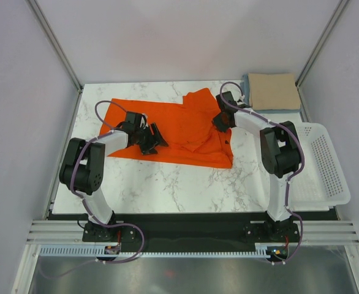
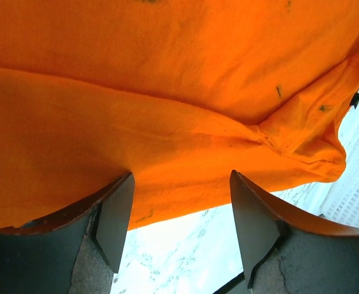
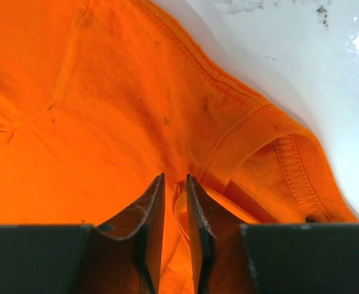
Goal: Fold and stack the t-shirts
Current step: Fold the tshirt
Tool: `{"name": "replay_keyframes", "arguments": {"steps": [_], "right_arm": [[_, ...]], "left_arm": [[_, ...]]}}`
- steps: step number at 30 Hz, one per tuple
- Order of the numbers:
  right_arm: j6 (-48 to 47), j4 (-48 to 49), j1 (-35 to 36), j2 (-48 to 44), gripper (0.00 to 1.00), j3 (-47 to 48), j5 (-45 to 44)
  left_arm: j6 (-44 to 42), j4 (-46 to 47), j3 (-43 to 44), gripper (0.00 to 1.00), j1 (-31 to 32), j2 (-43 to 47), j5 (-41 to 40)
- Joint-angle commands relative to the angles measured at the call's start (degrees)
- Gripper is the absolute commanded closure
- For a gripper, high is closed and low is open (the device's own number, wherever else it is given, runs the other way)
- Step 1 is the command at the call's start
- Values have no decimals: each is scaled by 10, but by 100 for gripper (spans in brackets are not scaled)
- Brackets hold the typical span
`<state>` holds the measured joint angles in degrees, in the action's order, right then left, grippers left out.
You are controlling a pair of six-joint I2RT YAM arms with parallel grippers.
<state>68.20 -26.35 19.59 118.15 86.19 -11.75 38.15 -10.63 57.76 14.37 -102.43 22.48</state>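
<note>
The orange t-shirt [image 1: 179, 131] lies spread across the marble table [image 1: 167, 184], its right part folded over into a raised flap. My left gripper [image 1: 157, 139] is open over the shirt's left half. In the left wrist view its tips [image 2: 181, 177] hang above the hem of the orange cloth [image 2: 167, 92], with nothing between them. My right gripper [image 1: 221, 120] sits low on the shirt's right end. Its jaws [image 3: 174, 177] stand narrowly apart, and a loose upright fold of orange cloth [image 3: 106, 92] rises between them. The tan t-shirt [image 1: 272, 90] lies folded on the light blue t-shirt [image 1: 245, 86] at the back right.
A white perforated basket [image 1: 326, 165] stands along the table's right edge, beside the right arm. Grey walls close in the back and both sides. A dark strip runs along the table's near edge above the arm bases.
</note>
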Motion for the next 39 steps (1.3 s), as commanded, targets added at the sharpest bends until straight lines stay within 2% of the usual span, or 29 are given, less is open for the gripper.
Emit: {"name": "replay_keyframes", "arguments": {"steps": [1, 7, 16, 24, 39], "right_arm": [[-6, 26, -1, -14, 71, 6, 12], [-67, 26, 8, -65, 52, -23, -6], [-45, 29, 41, -119, 33, -104, 9], [12, 88, 102, -114, 30, -143, 26], [66, 118, 141, -87, 30, -151, 16]], "left_arm": [[-28, -29, 9, 27, 0, 35, -7], [-97, -120, 104, 25, -21, 28, -20], [-116, -124, 83, 24, -88, 38, -7], [-128, -127, 82, 24, -109, 47, 9], [-133, -131, 78, 25, -117, 42, 11]]}}
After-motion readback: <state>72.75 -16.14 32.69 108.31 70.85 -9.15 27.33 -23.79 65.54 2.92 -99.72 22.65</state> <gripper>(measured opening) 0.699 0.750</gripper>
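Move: The crossing pleat in the orange t-shirt has its near tip about 10 cm left of the right hand, 9 cm back and 2 cm below. The shirt's lower right corner is some 14 cm back and 4 cm right, its far sleeve about 15 cm ahead and 9 cm left. From the left hand, the shirt's left end lies roughly 24 cm left, 10 cm ahead and 2 cm below, the pleat tip 19 cm right, 1 cm ahead. Right hand opens, moving 12 cm left and back to the pleat; left hand rises, shifting 8 cm left. ##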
